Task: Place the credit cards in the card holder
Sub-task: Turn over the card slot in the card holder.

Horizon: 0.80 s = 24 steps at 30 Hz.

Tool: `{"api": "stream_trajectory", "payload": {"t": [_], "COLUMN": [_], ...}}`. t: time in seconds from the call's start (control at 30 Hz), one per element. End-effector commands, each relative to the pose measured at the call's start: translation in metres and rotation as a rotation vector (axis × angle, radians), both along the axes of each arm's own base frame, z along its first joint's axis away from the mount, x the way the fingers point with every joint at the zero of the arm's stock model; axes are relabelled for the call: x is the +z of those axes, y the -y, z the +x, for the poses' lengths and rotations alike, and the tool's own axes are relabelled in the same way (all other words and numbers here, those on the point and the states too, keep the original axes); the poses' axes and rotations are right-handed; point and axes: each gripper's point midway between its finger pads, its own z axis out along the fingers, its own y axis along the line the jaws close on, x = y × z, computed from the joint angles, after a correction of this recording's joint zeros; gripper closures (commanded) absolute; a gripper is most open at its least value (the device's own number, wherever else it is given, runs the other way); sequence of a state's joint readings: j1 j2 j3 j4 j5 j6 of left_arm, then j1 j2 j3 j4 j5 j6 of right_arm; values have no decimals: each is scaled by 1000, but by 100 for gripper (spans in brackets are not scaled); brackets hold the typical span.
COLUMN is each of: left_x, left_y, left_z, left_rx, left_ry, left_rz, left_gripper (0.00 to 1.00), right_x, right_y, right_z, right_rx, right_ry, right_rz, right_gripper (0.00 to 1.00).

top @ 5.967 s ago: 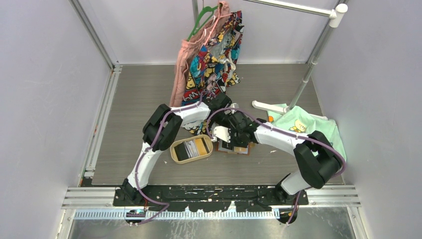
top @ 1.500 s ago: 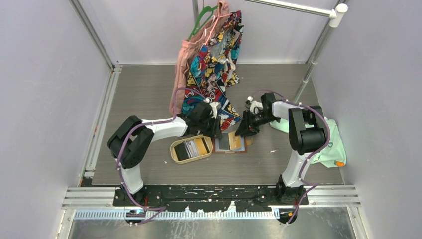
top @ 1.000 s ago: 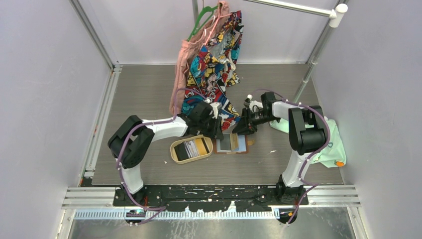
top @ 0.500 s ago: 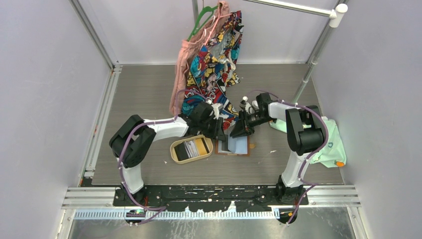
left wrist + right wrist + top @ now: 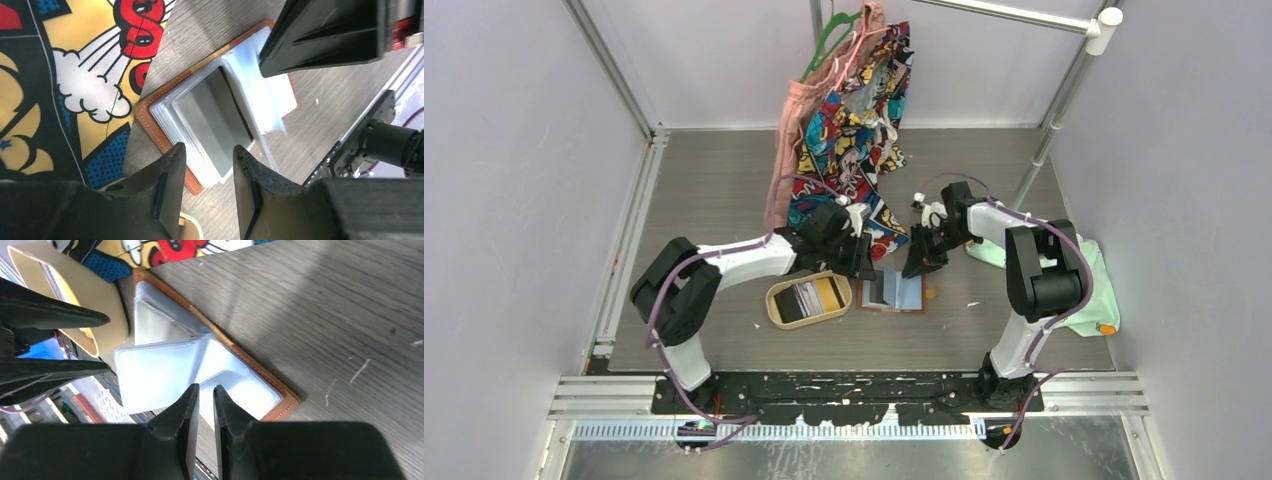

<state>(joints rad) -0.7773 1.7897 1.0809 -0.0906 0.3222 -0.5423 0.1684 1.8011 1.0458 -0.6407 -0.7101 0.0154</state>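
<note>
The card holder (image 5: 894, 293) lies open on the table, tan leather with clear sleeves (image 5: 250, 385). One sleeve (image 5: 252, 90) stands upright at the fold, beside my right gripper's left finger. A grey card (image 5: 215, 117) sits in the left stack of sleeves. The remaining credit cards (image 5: 810, 297), black, striped and yellow, lie in the oval wooden tray (image 5: 776, 303). My left gripper (image 5: 208, 147) hovers open over the holder's far left corner, empty. My right gripper (image 5: 205, 387) hangs above the right half, jaws a narrow gap apart with nothing between them.
A comic-print garment (image 5: 854, 120) hangs from a pink hanger down onto the table just behind the holder, and it fills the left of the left wrist view (image 5: 65, 75). A pale green cloth (image 5: 1079, 275) lies at the right, by the rack's pole (image 5: 1049, 130).
A clear sleeve has been flipped up from the left stack to stand at the fold. My right gripper's jaws are now slightly apart and it drew back slightly right. The left jaws widened a little.
</note>
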Motion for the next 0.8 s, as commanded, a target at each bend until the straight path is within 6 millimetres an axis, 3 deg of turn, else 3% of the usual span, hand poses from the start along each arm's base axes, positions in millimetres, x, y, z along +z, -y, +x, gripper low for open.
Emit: {"api": "stream_trajectory", "payload": {"t": [0.0,0.1,0.23,0.37,0.53,0.77], "left_x": [58,70,77,70,72,75], "left_y": [3,2,0,5,22,40], "left_z": [7,4,-1,-7,-17,-25], "left_rx": [-15,-22,-22,-36,-74,-94], "left_ry": [133,152,154,119,84,73], "left_rz": [-74,-99,-121,-151,-214,-246], "left_gripper": [59,60,63,65,65,64], "right_x": [37,46,44,39,14,5], "right_y": [-15,-33,-43,-36,-15,-12], "right_z": [6,-6,-14,-11,-3,-3], "right_rx": [120,220,294,302,276,268], "right_ry": [184,240,263,266,236,204], "right_rz": [38,54,28,-27,-182,-207], "right_gripper": [77,77,78,78,76,75]}}
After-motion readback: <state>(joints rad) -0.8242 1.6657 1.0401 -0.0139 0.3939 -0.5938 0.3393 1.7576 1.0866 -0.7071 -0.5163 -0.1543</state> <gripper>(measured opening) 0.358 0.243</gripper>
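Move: The upright card slot in the card holder is about 5 cm right of the left hand, 1 cm back and some 3 cm below. From the right hand it is roughly 3 cm to the left and 1 cm back, at about fingertip height. Also from the right hand, the card holder's middle lies 3 cm left, 3 cm back and 2 cm below, its clasp tab 5 cm right and 3 cm back, and the card box 20 cm left and 5 cm back. Leftward and up, easing back a little, the nearly shut right fingers push the card slot over about 4 cm towards the left page, turning some 15 degrees counter-clockwise, then sink and come back right with the tips steeper, still against it. The left hand clears the page with its fingers part-open, rising about 6 cm, then edges back and right above the card holder. ##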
